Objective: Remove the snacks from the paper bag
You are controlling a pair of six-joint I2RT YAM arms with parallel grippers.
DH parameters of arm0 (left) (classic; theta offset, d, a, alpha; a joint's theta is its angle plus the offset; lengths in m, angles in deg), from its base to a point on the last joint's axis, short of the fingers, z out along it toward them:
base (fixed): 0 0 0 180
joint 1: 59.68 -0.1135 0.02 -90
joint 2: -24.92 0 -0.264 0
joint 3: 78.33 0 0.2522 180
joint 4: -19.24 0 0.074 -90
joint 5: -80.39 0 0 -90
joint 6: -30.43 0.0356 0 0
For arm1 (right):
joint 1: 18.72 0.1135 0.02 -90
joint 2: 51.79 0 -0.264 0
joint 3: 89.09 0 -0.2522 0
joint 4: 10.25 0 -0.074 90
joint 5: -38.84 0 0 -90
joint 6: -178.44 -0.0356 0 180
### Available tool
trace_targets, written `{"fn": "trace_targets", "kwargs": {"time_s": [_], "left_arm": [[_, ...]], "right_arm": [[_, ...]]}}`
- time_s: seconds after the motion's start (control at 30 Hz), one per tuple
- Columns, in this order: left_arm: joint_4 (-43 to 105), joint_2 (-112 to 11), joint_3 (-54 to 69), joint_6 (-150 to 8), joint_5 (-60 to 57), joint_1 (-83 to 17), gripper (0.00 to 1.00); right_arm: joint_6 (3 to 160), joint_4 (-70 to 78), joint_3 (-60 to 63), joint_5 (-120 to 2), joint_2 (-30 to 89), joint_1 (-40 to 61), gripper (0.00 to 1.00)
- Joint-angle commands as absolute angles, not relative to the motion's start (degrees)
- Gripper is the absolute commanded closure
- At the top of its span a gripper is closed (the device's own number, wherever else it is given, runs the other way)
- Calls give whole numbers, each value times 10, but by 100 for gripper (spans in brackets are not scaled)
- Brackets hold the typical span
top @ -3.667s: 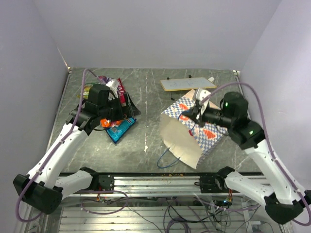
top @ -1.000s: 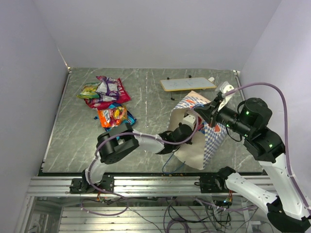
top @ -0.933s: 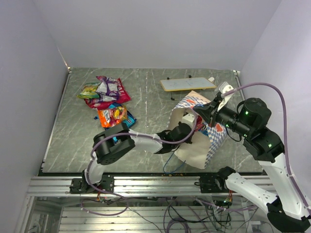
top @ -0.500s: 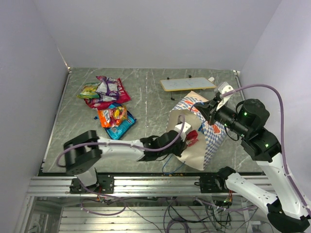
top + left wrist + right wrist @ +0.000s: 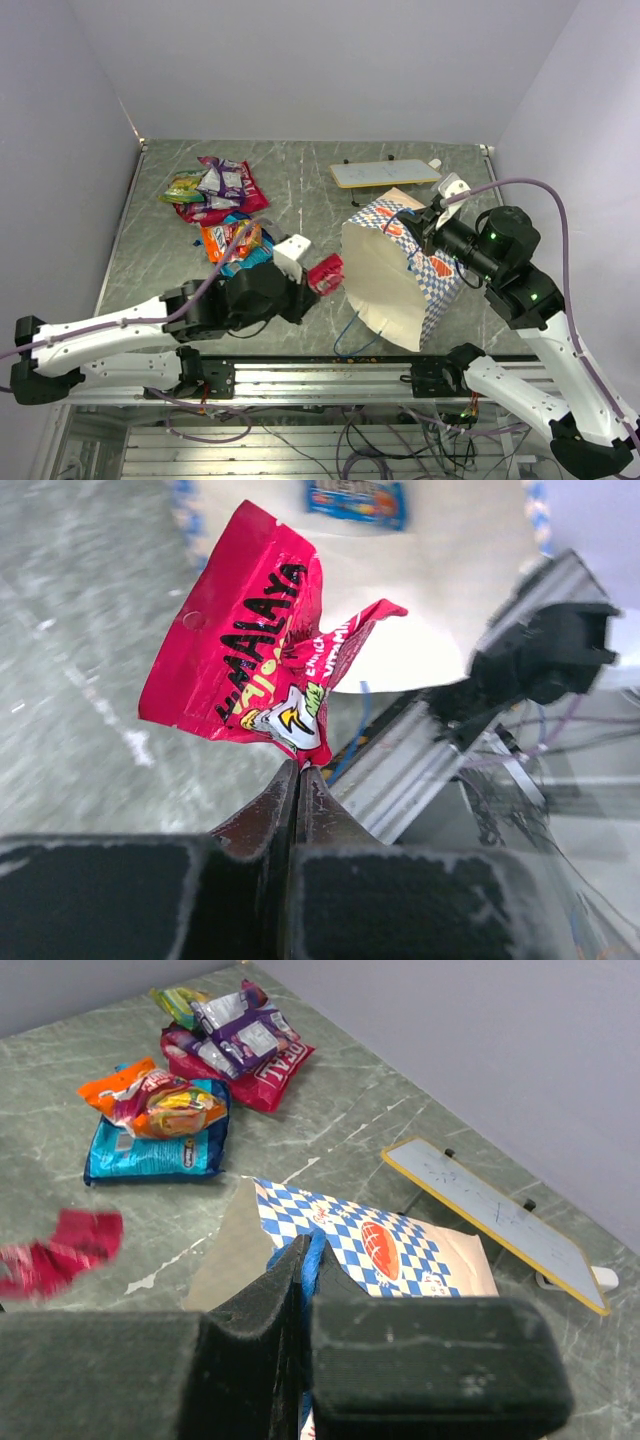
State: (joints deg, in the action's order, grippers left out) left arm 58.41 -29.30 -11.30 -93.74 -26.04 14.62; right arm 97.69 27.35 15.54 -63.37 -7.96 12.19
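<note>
The paper bag [image 5: 388,285] lies on its side at centre right, cream mouth facing left. My right gripper [image 5: 424,228] is shut on its blue cord handle [image 5: 318,1245] at the upper rim, above the checkered side [image 5: 400,1250]. My left gripper [image 5: 312,276] is shut on a crumpled red snack packet [image 5: 326,272], held just left of the bag's mouth and above the table. In the left wrist view the red packet [image 5: 255,650] sticks out from the fingertips [image 5: 298,770], and a blue packet [image 5: 355,498] lies inside the bag. Other snacks [image 5: 220,185] lie piled at the far left.
An orange packet on a blue one [image 5: 236,240] lies just beyond my left arm. A flat cream board [image 5: 385,173] on black feet stands behind the bag. The bag's second blue cord loop [image 5: 350,335] trails toward the metal rail [image 5: 320,375] at the near edge.
My left gripper has pulled back out of the bag's mouth to the left with the red packet pinched in it. The right gripper has kept its hold on the handle.
</note>
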Motion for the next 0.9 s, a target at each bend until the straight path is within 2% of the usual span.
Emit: {"fn": "trace_targets", "kwargs": {"time_s": [0.0,0.13,0.33,0.53,0.67,0.87], "left_arm": [[784,-272,-61,-1012,-401,145,93],[830,-287,-32,-1027,-474,93,93],[799,-377,4,-943,-354,-184,93],[800,-570,125,-881,-305,-370,93],[839,-689,209,-878,-276,-430,93],[822,-728,214,-879,-258,-454,93]], "right_arm": [[996,251,161,-623,-87,122,100],[1001,251,159,-618,-89,122,100],[992,249,155,-619,-90,122,100],[977,258,151,-619,-97,122,100],[973,261,151,-621,-103,122,100],[982,277,138,-627,-100,122,100]]}}
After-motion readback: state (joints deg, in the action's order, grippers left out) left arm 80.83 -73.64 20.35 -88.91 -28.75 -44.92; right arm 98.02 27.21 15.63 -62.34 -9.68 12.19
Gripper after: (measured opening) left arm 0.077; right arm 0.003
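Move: Ahead and to the left lies the snack pile, its middle about 34 cm forward, 24 cm left and 22 cm below the left hand, which already pinches the red Himalaya pack. The orange pack is some 25 cm forward and 22 cm left; the purple pack, 42 forward and 25 left. The paper bag stands 11 cm forward, 24 cm to the right. From the right hand, the pile is about 23 cm forward, 39 cm left, 34 cm below. Swinging away from the paper bag, the left hand carries the red Himalaya pack some 28 cm forward and 24 cm left to above the snack pile, first mostly leftward, then more forward while sinking about 10 cm. It turns counter-clockwise roughly 55 degrees and tips the fingers steeply down, keeping its pinch. ##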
